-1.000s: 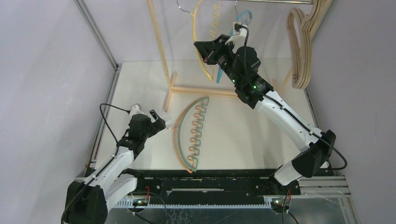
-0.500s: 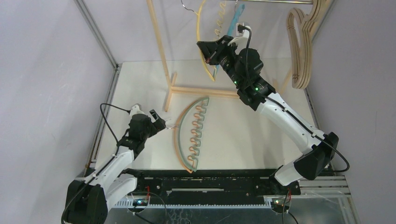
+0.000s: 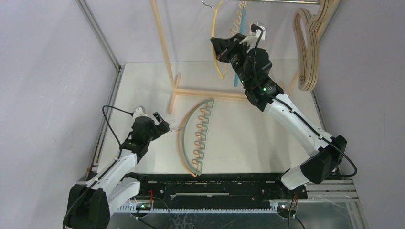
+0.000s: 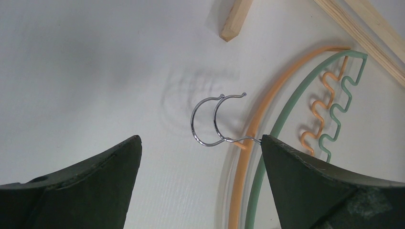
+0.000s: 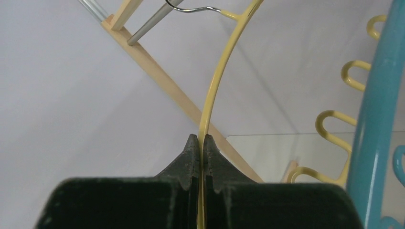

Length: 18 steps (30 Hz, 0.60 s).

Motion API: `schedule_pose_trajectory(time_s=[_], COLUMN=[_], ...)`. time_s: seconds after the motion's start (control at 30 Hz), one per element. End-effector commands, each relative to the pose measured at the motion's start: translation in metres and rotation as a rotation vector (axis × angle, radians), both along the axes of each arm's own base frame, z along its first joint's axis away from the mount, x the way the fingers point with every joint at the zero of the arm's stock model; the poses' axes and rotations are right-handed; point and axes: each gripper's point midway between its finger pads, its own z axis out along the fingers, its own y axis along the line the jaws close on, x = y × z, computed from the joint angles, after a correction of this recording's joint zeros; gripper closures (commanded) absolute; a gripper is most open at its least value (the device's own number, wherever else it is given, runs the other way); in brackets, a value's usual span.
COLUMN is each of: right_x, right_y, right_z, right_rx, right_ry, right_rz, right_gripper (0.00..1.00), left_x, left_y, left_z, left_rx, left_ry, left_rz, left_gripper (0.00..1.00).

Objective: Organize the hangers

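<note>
My right gripper (image 3: 218, 46) is raised at the back and shut on the thin arch of a yellow hanger (image 5: 224, 62). That hanger's metal hook (image 5: 191, 8) is close to the rack's metal bar (image 5: 150, 21); whether it rests on the bar I cannot tell. A teal hanger (image 5: 377, 119) hangs just right of it. An orange hanger (image 4: 253, 129) and a green hanger (image 4: 282, 124) lie stacked on the table, their hooks (image 4: 205, 119) pointing left. My left gripper (image 4: 200, 140) is open just short of those hooks. Several pale wooden hangers (image 3: 305, 47) hang at the far right.
The wooden A-frame rack's left leg (image 3: 162, 43) and base beam (image 3: 205, 93) stand behind the lying hangers. A beam end (image 4: 234, 21) lies beyond the hooks. White table (image 3: 248, 138), lilac walls on both sides.
My right arm has carried the yellow hanger to the right along the rack, and the teal hanger has swung with it. The left arm and the lying hangers have not moved.
</note>
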Motion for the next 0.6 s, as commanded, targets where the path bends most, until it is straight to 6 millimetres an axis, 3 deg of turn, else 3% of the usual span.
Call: schedule_pose_trajectory(time_s=[0.0,0.23,0.4,0.57], right_x=[-0.004,-0.001,-0.022,-0.066], right_y=[-0.022,-0.033,-0.039,-0.041], right_z=[0.027,-0.011,-0.015,-0.007], right_rx=[0.069,0.031,-0.051,-0.179], right_ry=[-0.051,0.038,0.030,-0.037], right_rz=[-0.077,-0.129,-0.154,-0.226], right_gripper=[1.00,0.99,0.54,0.30], left_x=[0.010,0.008,0.009,0.009], left_y=[-0.002,-0.002,-0.002,-0.002], left_z=[0.014,0.013,0.013,0.013], left_rx=[-0.007,-0.008,-0.009,-0.008], left_ry=[-0.050,-0.049,-0.047,-0.045], left_rz=[-0.008,-0.008,-0.010,-0.011], left_gripper=[0.00,0.00,0.00,0.00])
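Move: The right hand holds the yellow hanger just below its hook; the rail spot for that hook lies roughly 7 cm ahead, 2 cm left and 14 cm above. The blue hanger hangs about 7 cm to this hand's right, 1 cm ahead and 3 cm higher, the wooden hangers some 24 cm right, level ahead and in height. From the left hand, that rail spot is about 20 cm ahead, 17 cm right and 52 cm up. Right hand lowers the yellow hanger about 4 cm, opens to let go, then backs off right some 4 cm. ##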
